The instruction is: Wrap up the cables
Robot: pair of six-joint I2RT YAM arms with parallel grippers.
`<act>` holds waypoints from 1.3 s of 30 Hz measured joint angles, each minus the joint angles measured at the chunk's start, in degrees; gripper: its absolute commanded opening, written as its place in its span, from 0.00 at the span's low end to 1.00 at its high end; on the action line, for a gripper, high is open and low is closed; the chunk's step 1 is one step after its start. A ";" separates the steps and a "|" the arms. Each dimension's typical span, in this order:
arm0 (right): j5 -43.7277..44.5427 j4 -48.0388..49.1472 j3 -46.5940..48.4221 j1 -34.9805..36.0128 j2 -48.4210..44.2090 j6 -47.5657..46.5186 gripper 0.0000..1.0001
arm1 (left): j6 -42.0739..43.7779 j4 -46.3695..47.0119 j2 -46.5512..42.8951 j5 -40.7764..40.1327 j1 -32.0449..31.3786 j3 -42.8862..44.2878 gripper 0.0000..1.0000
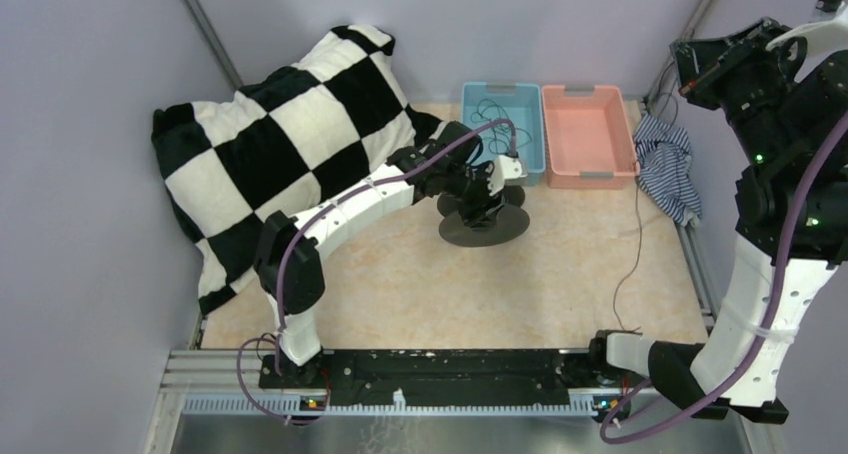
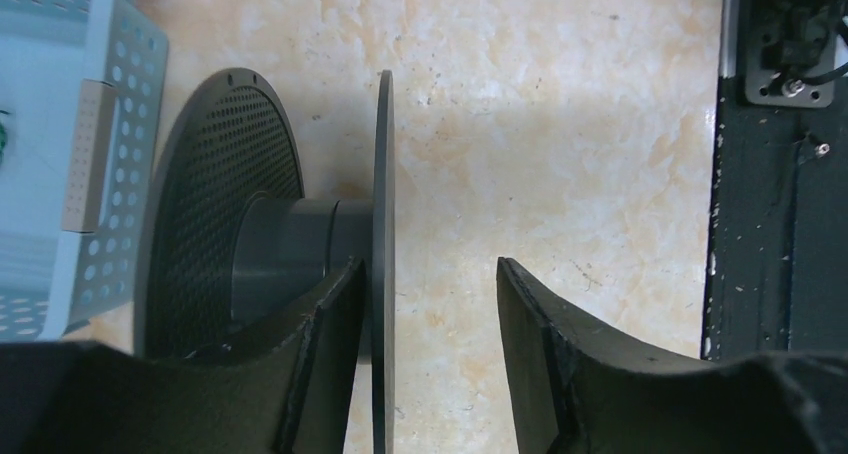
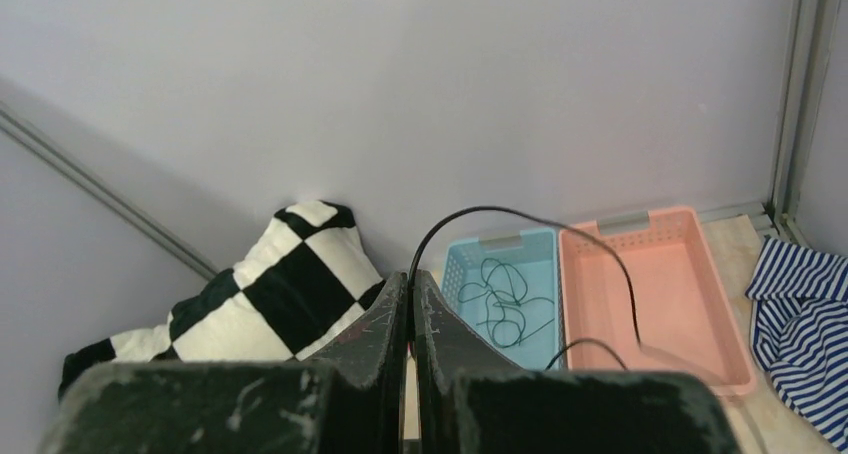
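A dark round spool [image 1: 487, 230] lies on the table in front of the blue bin. My left gripper [image 1: 490, 196] is down on it and open. In the left wrist view one finger [image 2: 320, 324] sits between the two flanges beside the hub [image 2: 290, 244]. The thin near flange [image 2: 383, 174] stands just inside that finger, and the other finger [image 2: 560, 354] is well clear of it. My right gripper [image 3: 411, 274] is raised high and shut on a thin black cable [image 3: 520, 214]. That cable [image 1: 638, 224] hangs down along the table's right side. Another loose cable [image 3: 505, 309] lies tangled in the blue bin [image 1: 527, 139].
A pink bin [image 1: 588, 134] stands right of the blue one at the back. A black-and-white checkered pillow [image 1: 290, 134] fills the back left. A striped blue cloth [image 1: 668, 169] lies at the right edge. The black base rail [image 1: 430, 374] runs along the near edge.
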 measured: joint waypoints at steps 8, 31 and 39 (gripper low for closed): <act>-2.40 -3.23 1.07 0.04 -3.50 0.74 0.00 | -2.69 1.84 -5.64 0.68 0.00 0.90 0.61; -20.83 -4.72 -42.32 0.33 -12.85 1.88 0.00 | -29.24 7.91 -15.17 -1.55 3.23 10.19 0.78; -20.11 -10.49 -42.12 0.42 -19.61 -0.96 0.00 | -36.89 10.84 -17.40 -5.18 3.15 3.69 0.81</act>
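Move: The right hand, high up and pinching the cable, has the spool about 29 cm to its left, 4 cm ahead and some 47 cm below. From that hand the blue bin is roughly 28 cm ahead and 24 cm left; the pink bin is 27 cm ahead and 3 cm left. The left hand straddles the near flange's top: the spool's middle is some 5 cm ahead, 5 cm right and 8 cm lower, the blue bin about 28 cm ahead, 10 cm right. Down and slightly left towards the spool, the right hand sinks some 22 cm, drawing back about 6 cm in all, pitching downward and swinging counter-clockwise while still pinching the cable. The left hand rises off the spool's near flange, then settles back a little, ending some 20 cm higher; its half-open fingers spread further, tip up towards level and turn forward. ##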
